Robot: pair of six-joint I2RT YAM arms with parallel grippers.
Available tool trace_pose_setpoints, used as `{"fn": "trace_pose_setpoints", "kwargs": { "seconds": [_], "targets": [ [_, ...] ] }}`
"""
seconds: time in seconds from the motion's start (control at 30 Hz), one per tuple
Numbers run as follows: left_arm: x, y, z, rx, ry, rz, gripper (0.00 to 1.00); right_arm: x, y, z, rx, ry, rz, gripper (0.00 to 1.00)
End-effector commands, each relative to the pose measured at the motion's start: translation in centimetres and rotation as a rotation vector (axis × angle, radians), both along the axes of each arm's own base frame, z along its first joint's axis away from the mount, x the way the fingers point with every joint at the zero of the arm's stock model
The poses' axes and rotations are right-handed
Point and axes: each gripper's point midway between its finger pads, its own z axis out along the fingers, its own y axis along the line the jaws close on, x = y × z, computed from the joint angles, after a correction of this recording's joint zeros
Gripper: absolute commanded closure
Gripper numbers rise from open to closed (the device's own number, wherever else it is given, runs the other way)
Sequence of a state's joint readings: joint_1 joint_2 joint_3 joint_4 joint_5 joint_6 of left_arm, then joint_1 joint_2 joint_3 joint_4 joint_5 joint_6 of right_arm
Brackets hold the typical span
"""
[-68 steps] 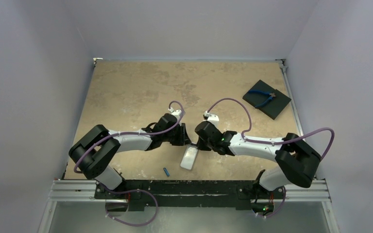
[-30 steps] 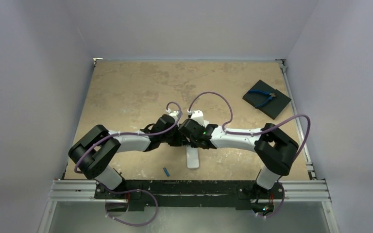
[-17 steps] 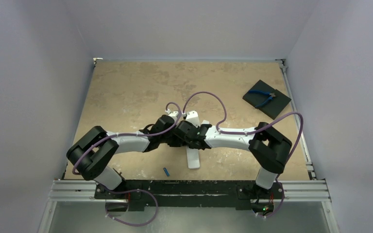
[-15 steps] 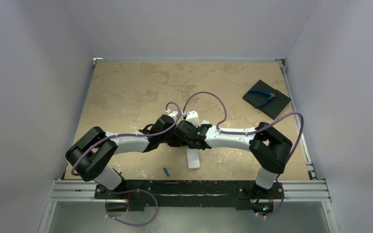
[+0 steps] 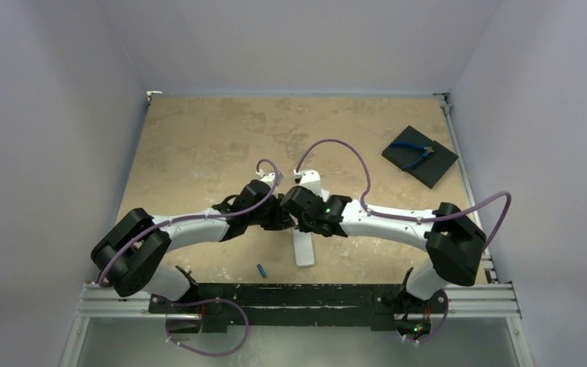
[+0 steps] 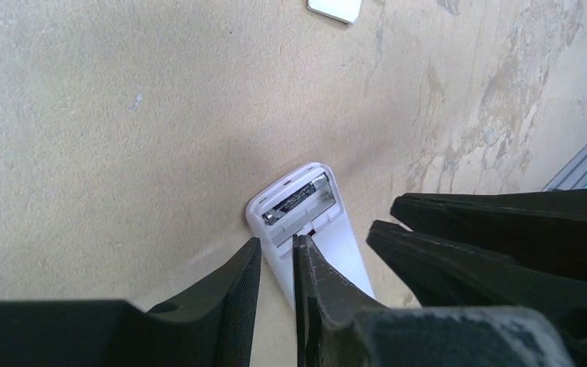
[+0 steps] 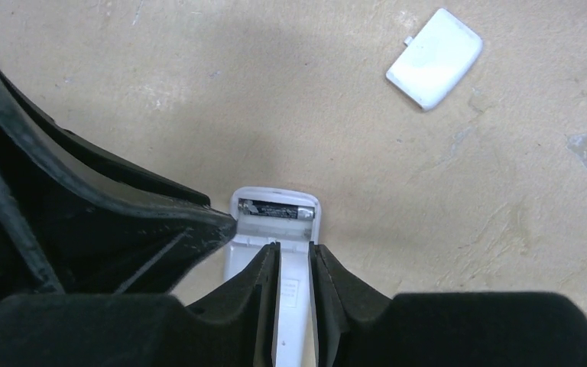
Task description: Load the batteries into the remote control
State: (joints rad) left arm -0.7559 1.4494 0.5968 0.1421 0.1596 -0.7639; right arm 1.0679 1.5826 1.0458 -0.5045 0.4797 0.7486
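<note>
The white remote control [image 5: 303, 251] lies back up near the front middle of the table, its battery bay open at the far end. A dark battery [image 6: 298, 200] [image 7: 275, 209] sits in the bay's far slot; the near slot is empty. The blue battery [image 5: 261, 269] lies loose on the table, left of the remote. My left gripper [image 5: 284, 222] [image 6: 277, 243] stands narrow, slightly open above the remote's left edge at the bay. My right gripper [image 5: 299, 224] [image 7: 294, 248] hovers just behind the bay, slightly open, with only the remote's back showing between its fingers.
The white battery cover [image 7: 434, 58] [image 6: 335, 9] lies on the table beyond the remote. A black square pad [image 5: 437, 170] with blue-handled pliers [image 5: 413, 153] sits at the back right. Both grippers' fingers nearly touch over the remote.
The right jaws have parted and the right gripper has lifted a little. The dark battery stays in the bay. The left gripper has risen and drawn back a little from the remote.
</note>
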Motion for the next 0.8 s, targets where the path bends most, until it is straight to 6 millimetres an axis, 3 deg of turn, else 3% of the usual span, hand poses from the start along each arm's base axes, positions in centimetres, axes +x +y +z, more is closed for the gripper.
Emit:
{"fn": "trace_pose_setpoints", "kwargs": {
  "seconds": [0.0, 0.3, 0.77],
  "targets": [
    [0.1, 0.5, 0.9, 0.007, -0.040, 0.009, 0.78, -0.8, -1.2, 0.2, 0.012, -0.002, -0.015, 0.72],
    [-1.3, 2.1, 0.4, 0.038, -0.006, 0.034, 0.75, -3.5, -2.8, -2.4, 0.026, 0.077, 0.043, 0.72],
    [-2.7, 5.4, 1.7, 0.098, 0.001, 0.109, 0.55, -8.3, -0.2, -5.0, 0.106, 0.159, 0.174, 0.74]
  ]
}}
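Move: Below and just behind the right hand lies the face-down remote control, its middle about 5 cm back, level sideways and some 6 cm down. From that hand, the battery cover lies roughly 9 cm ahead, 5 cm to the right and 7 cm down, and the blue battery about 11 cm back, 11 cm to the left and 7 cm down. From the left hand, the remote's middle lies about 6 cm back, 3 cm to the right and 4 cm below. Pulling back about 7.5 cm and sinking about 6 cm, the right hand first swings right around the remote's side, then cuts left again, its slightly open fingertips coming against the right edge near the closer end to push it left; the wrist turns some 10 degrees counter-clockwise and tips down as much. Meanwhile the left hand withdraws left and slightly back, away from the remote, opening its fingers. ##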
